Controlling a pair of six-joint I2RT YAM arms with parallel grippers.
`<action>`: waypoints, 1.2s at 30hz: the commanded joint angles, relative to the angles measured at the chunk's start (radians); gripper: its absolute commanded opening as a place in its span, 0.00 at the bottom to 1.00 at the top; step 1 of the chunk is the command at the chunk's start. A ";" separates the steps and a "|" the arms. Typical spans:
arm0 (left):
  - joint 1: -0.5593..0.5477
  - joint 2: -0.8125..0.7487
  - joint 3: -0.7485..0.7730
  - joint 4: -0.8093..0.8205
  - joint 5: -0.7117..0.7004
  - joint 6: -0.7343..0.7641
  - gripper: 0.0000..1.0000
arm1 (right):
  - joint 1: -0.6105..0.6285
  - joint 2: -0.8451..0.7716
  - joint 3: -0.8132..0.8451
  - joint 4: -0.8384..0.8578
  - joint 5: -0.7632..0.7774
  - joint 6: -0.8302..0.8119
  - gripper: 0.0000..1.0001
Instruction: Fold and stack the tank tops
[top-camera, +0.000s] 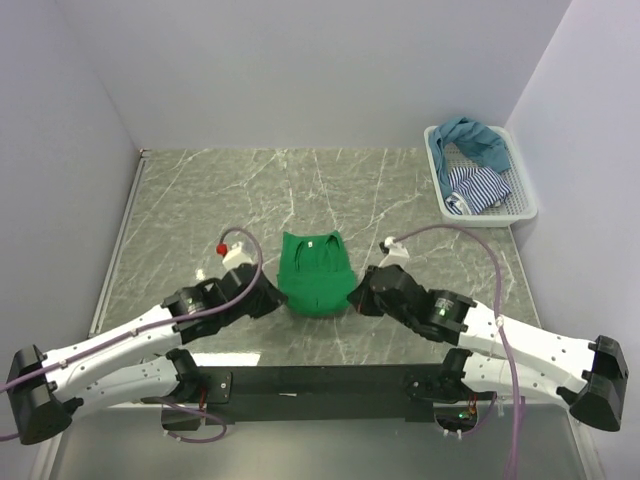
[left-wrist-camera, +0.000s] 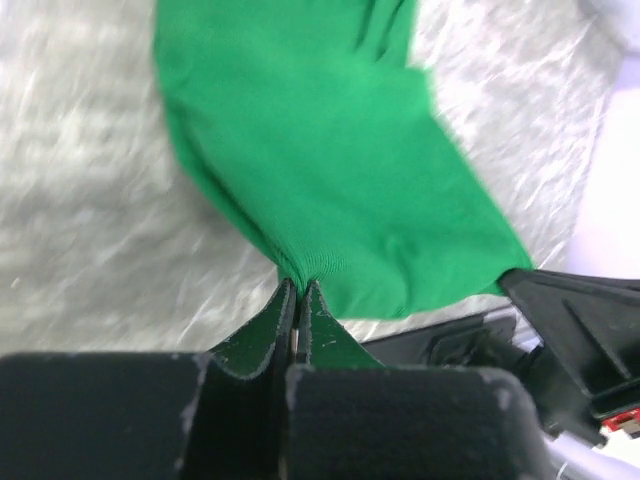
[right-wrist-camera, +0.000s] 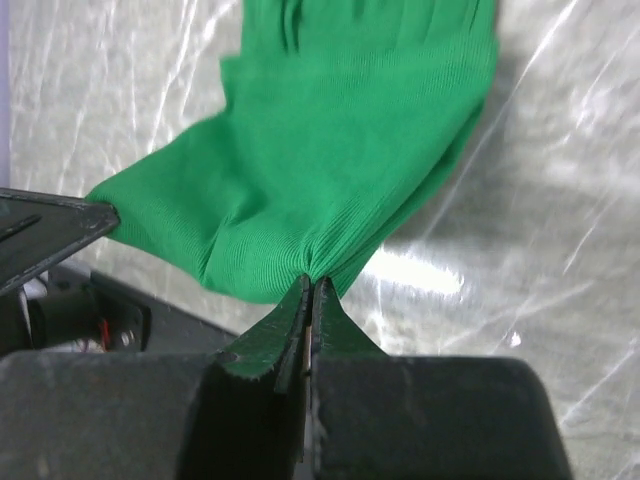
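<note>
A bright green tank top lies on the marble table near the arm bases, its straps pointing to the far side. My left gripper is shut on the top's near left corner; in the left wrist view the green fabric bunches into the pinch of that gripper. My right gripper is shut on the near right corner, and the cloth gathers at its tips. A teal-blue tank top and a navy-and-white striped one lie in the basket.
A white mesh basket stands at the far right corner against the wall. The black base rail runs along the near edge. White walls close in the table on the left, far and right sides.
</note>
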 joint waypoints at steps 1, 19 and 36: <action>0.066 0.062 0.115 0.019 -0.034 0.096 0.01 | -0.068 0.045 0.112 -0.025 0.038 -0.093 0.00; 0.611 0.841 0.578 0.347 0.283 0.395 0.07 | -0.606 0.846 0.705 0.100 -0.368 -0.402 0.20; 0.613 0.585 0.321 0.356 0.264 0.355 0.65 | -0.447 0.695 0.513 0.109 -0.144 -0.395 0.54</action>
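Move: Both hands hold the folded lower edge of the green tank top about 12 cm above the table. From the left hand, the left shoulder strap lies some 28 cm ahead, 2 cm to the right and 12 cm below. From the right hand, the right strap is about 28 cm ahead, 5 cm to the left and equally far below. The laundry basket stands roughly 50 cm ahead of the right hand and 48 cm to its right. Forward together, the hands carry the pinched edge about 29 cm towards the shoulder straps, rising slightly, then sinking. Their fingers open wide over the far end as they come down and let go of the cloth; then the left hand rises and backs off to the left, while the right draws back some 8 cm, rising slightly, tilted about 15 degrees. ##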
